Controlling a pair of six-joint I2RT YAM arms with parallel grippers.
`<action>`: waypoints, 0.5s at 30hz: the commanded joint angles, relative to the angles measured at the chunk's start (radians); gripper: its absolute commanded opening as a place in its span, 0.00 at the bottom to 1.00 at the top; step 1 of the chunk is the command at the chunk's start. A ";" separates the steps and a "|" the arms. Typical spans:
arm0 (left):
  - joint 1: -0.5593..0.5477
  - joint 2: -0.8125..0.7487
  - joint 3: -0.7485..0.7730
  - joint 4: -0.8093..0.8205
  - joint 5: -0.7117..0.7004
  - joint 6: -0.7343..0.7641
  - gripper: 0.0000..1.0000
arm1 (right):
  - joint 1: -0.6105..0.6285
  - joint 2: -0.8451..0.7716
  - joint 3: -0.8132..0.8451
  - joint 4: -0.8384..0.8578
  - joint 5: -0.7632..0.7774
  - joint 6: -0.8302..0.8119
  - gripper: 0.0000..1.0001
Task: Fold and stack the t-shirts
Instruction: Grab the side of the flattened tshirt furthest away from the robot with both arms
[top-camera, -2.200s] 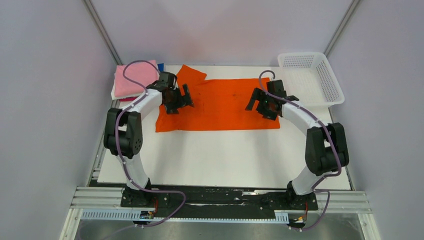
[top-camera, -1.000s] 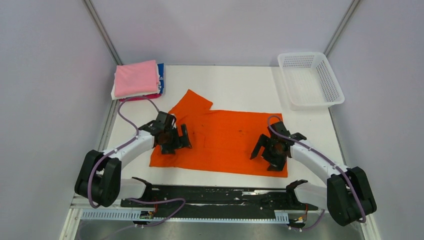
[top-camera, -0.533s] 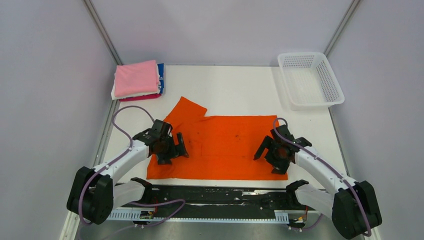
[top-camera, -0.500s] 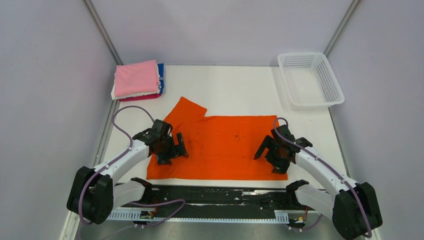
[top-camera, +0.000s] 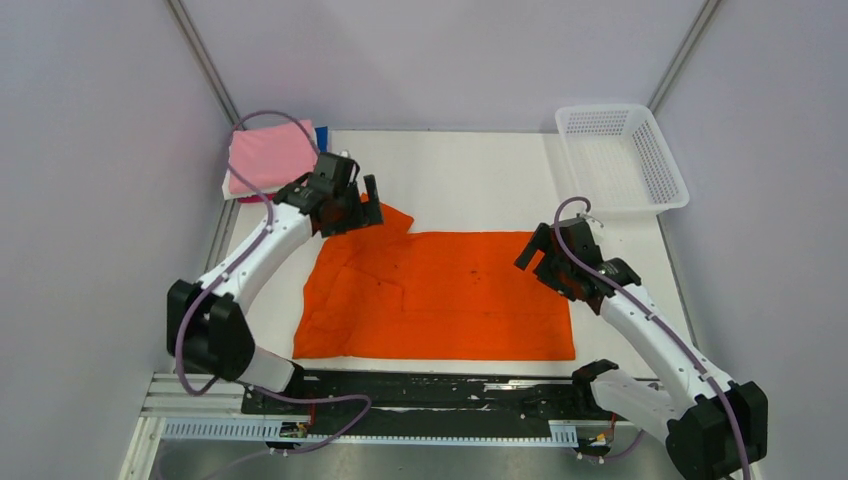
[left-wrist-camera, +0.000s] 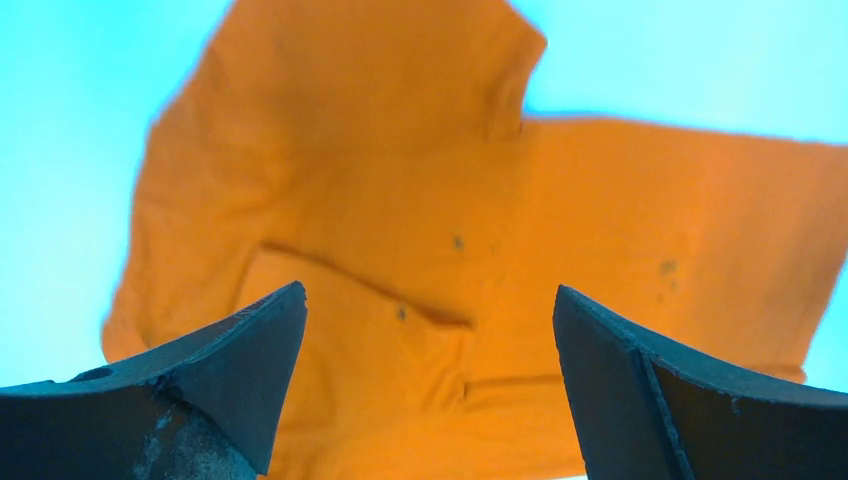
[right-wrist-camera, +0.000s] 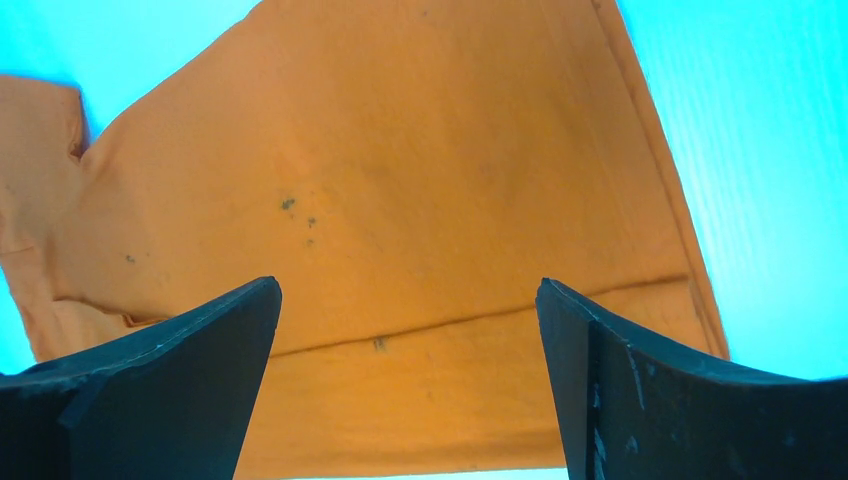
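Observation:
The orange t-shirt (top-camera: 440, 295) lies spread flat on the white table, its near hem at the table's front edge and one sleeve sticking out at the far left. My left gripper (top-camera: 358, 205) is open and empty, held above that sleeve. My right gripper (top-camera: 548, 258) is open and empty above the shirt's far right corner. The left wrist view shows the shirt (left-wrist-camera: 440, 230) below its open fingers (left-wrist-camera: 240, 370). The right wrist view shows the shirt (right-wrist-camera: 380, 200) below its open fingers (right-wrist-camera: 640, 390). The folded stack, pink shirt (top-camera: 262, 160) on top, sits at the far left, partly hidden by my left arm.
A white mesh basket (top-camera: 660, 160) stands at the far right corner of the table. The stack's blue edge (top-camera: 321, 133) shows just behind my left wrist. Grey walls close in the left, right and back sides.
Both grippers pulled the orange shirt toward the near edge, then rose off it. The left one moved back over the sleeve and the right one moved back. The shirt stays flat.

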 joint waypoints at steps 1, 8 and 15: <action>0.019 0.228 0.219 -0.042 -0.147 0.115 1.00 | 0.003 0.037 0.033 0.072 0.065 -0.071 1.00; 0.116 0.650 0.611 -0.012 -0.048 0.210 1.00 | -0.028 0.072 0.032 0.087 0.082 -0.109 1.00; 0.136 0.941 0.967 -0.107 -0.040 0.255 0.93 | -0.043 0.101 0.018 0.087 0.076 -0.124 1.00</action>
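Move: The t-shirt's far left corner, a pointed flap, lies about 18 cm straight ahead of the left hand and 13 cm below. The folded stack is some 19 cm left and 24 cm ahead of that hand. From the right hand, the shirt's far right corner is roughly 14 cm ahead, 6 cm right and 9 cm below; the white basket stands about 32 cm ahead and 17 cm right of that hand. Swing the left gripper fast forward, about 20 cm, out over the t-shirt's far left corner and a little beyond, level at first and then sinking some 9 cm, its left side tipping up slightly. Meanwhile ease the right gripper only a couple of centimetres right, down and forward towards the far right corner. Keep both grippers open, gripping nothing yet. ##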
